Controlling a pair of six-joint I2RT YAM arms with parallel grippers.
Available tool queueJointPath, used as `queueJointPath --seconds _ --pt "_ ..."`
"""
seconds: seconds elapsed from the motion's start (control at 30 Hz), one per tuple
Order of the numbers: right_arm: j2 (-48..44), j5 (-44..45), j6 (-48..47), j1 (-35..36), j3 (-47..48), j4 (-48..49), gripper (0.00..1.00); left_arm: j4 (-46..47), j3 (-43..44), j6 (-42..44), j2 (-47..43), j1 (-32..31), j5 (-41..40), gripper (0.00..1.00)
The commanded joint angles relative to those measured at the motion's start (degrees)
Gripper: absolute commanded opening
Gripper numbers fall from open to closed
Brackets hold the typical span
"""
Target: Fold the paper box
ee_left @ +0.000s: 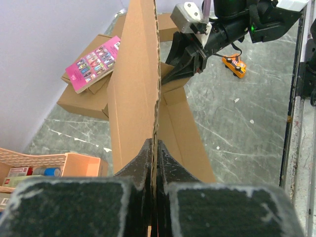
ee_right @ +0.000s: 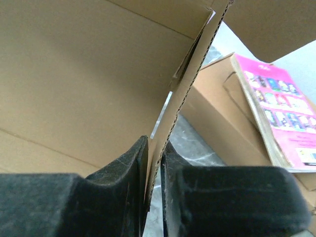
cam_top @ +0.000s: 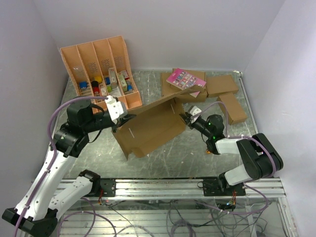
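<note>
The paper box [cam_top: 150, 129] is a large brown cardboard piece standing partly open in the middle of the table, one long panel raised and tilted. My left gripper [cam_top: 129, 118] is shut on its left edge; in the left wrist view the corrugated edge [ee_left: 154, 98] runs straight into the closed fingers [ee_left: 154, 143]. My right gripper [cam_top: 186, 117] is opening around the right end. In the right wrist view a flap's corrugated edge [ee_right: 190, 84] sits between the two dark fingers of my right gripper [ee_right: 154, 143], which lie close against it. The right gripper [ee_left: 180, 61] also shows from the left wrist.
An orange-tan compartment tray [cam_top: 98, 69] with small items leans at the back left. Smaller brown boxes [cam_top: 222, 85] lie at the back right, a pink booklet [cam_top: 185, 79] on one. A small orange toy [ee_left: 233, 65] lies by the right arm. A metal rail [cam_top: 163, 185] runs along the near edge.
</note>
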Motion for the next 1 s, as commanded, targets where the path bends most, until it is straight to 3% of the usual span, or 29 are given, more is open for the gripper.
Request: queueJointPath --seconds 0.0,0.27,0.5,0.73,0.97 --pt "-1.39 -4.83 -3.74 0.32 2.0 -9.39 0.15 2.22 -0.57 -2.32 -0.59 -0.23 4.39 0.07" --pt "-4.54 -7.72 -9.37 -0.4 4.69 -21.98 0.21 1.23 -0.47 -1.89 -1.11 -0.23 4.76 0.07" --pt "-5.39 -6.28 -8.99 -2.68 10.37 -31.62 0.29 0.98 -0.23 -1.18 -0.87 -0.23 4.48 0.07" --pt "-5.95 -4.91 -8.18 -2.95 12.89 -32.25 0.36 1.64 0.75 -1.49 -0.61 -0.23 4.6 0.07" --pt "-6.18 -4.8 -6.65 -3.04 15.8 -32.26 0.37 0.89 2.05 -0.87 0.0 -0.23 4.4 0.07"
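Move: The paper box's side flap stands between the right hand's fingertips, its middle about 2 cm ahead, 1 cm left and 2 cm lower. The pink book lies some 20 cm ahead of that hand and 1 cm right, 6 cm lower; the toy car about 15 cm back and 15 cm right, 12 cm lower. From the left hand, already gripping the lid edge, the side flap is roughly 14 cm ahead, 24 cm right and 20 cm lower. Right fingers widen around the flap edge, tipping down; the hand dips, then eases forward 2 cm; left holds. ##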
